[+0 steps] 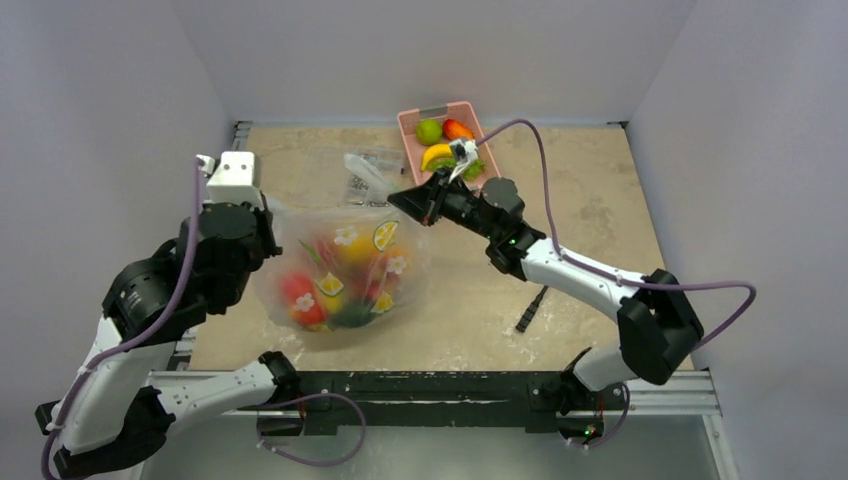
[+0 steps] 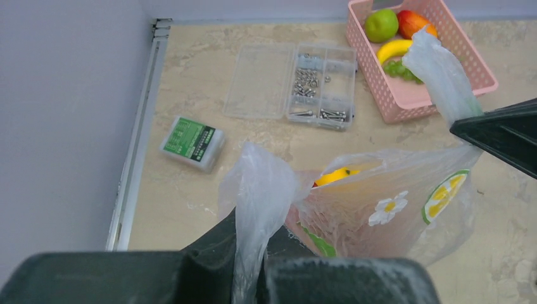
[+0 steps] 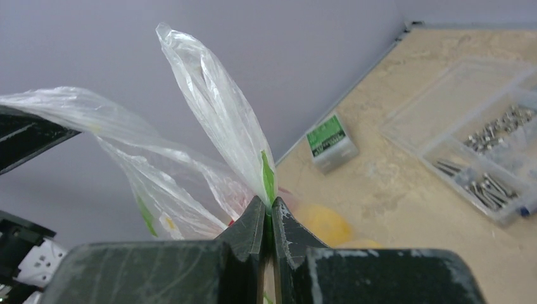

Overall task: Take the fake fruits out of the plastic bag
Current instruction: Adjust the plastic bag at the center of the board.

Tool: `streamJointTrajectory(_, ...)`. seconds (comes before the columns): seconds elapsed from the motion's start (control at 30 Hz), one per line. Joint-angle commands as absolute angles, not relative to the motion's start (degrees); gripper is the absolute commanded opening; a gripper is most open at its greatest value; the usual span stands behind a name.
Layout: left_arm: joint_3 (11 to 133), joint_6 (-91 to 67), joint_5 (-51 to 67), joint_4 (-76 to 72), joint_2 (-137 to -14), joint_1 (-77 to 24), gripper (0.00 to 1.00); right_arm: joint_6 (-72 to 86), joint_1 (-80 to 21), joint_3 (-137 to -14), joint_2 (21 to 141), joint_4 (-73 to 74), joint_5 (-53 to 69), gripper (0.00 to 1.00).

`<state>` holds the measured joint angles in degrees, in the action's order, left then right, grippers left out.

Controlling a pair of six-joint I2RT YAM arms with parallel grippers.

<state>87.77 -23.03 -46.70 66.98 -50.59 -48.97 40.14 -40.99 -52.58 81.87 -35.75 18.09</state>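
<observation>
The clear plastic bag (image 1: 345,270) with lemon and flower prints hangs stretched between my two grippers over the table. Red, orange-yellow and dark green fake fruits (image 1: 325,290) sit inside it near the bottom. My left gripper (image 1: 268,215) is shut on the bag's left top corner, seen in the left wrist view (image 2: 250,253). My right gripper (image 1: 400,203) is shut on the bag's right top corner, seen in the right wrist view (image 3: 269,212). A yellow fruit (image 2: 335,175) shows through the bag's mouth.
A pink basket (image 1: 410,135) at the back holds a green fruit, a red-orange fruit, a banana and grapes. A clear parts case (image 2: 291,82) and a small green box (image 2: 192,142) lie behind the bag. A dark tool (image 1: 531,309) lies front right.
</observation>
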Motion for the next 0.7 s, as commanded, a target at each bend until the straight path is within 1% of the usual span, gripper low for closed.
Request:
streamJointTrajectory(0.0,94.39,-18.76,-48.33,71.79,-50.58,-46.27,0.00,40.62,-40.19,-62.97,86.94,-35.53,17.87,0.00)
streamJointTrajectory(0.1,94.49,-21.13,-44.79,74.56,-49.44,-46.23,0.00,40.98,-40.25,-70.99,92.16,-34.88,19.21,0.00)
streamJointTrajectory(0.2,90.94,-25.19,-37.52,75.98,-46.85,-46.23,0.00,41.22,-40.16,-75.85,96.55,-34.11,20.26,0.00)
streamJointTrajectory(0.27,86.47,-29.35,-31.46,76.19,-43.76,-46.23,0.00,41.67,-40.24,-77.50,98.80,-31.92,20.58,0.00)
streamJointTrajectory(0.33,78.77,-34.26,-25.89,73.38,-39.89,-46.23,0.00,42.16,-40.38,-78.21,100.28,-28.17,20.57,0.02)
streamJointTrajectory(0.43,67.61,-37.59,-15.89,64.57,-33.64,-46.27,0.00,39.48,-41.11,-78.70,100.43,-18.84,17.77,0.13)
streamJointTrajectory(0.47,64.76,-37.84,-12.85,61.53,-31.89,-46.26,0.00,37.56,-41.60,-78.78,99.60,-15.43,15.25,0.18)
streamJointTrajectory(0.5,62.47,-38.03,-10.57,58.96,-30.72,-46.23,0.00,35.87,-42.13,-78.91,98.98,-11.90,12.73,0.26)
streamJointTrajectory(0.53,61.05,-38.43,-9.56,57.72,-29.90,-46.23,0.00,34.05,-42.52,-79.44,98.48,-8.32,10.63,0.31)
streamJointTrajectory(0.63,60.21,-39.08,-8.35,57.50,-29.61,-46.27,0.00,30.55,-43.21,-80.32,96.68,-0.58,6.34,0.38)
streamJointTrajectory(0.67,60.06,-39.33,-7.64,57.25,-29.82,-46.24,0.00,29.97,-43.53,-80.37,95.86,2.61,4.41,0.42)
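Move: The fruit-filled plastic bag hangs between the hands. Its body is about 11 cm right of the left hand, 2 cm ahead and 19 cm below; from the right hand it is some 9 cm left, 8 cm back and 12 cm down. The green-labelled box lies about 17 cm ahead and 11 cm left of the left hand. From the right hand, the screw box is roughly 19 cm ahead and 7 cm left, the pink basket 25 cm ahead and 12 cm right, both on the board far below. Still pinching its side of the bag's rim, the left hand lifts slightly, then sinks some 14 cm while drawing back and a little right, fingers tipping down and turning clockwise. The right hand, pinching the opposite handle, carries it forward, left and up, then drops about 11 cm, tipping its fingers down and parting them by about a third so the grip loosens. ##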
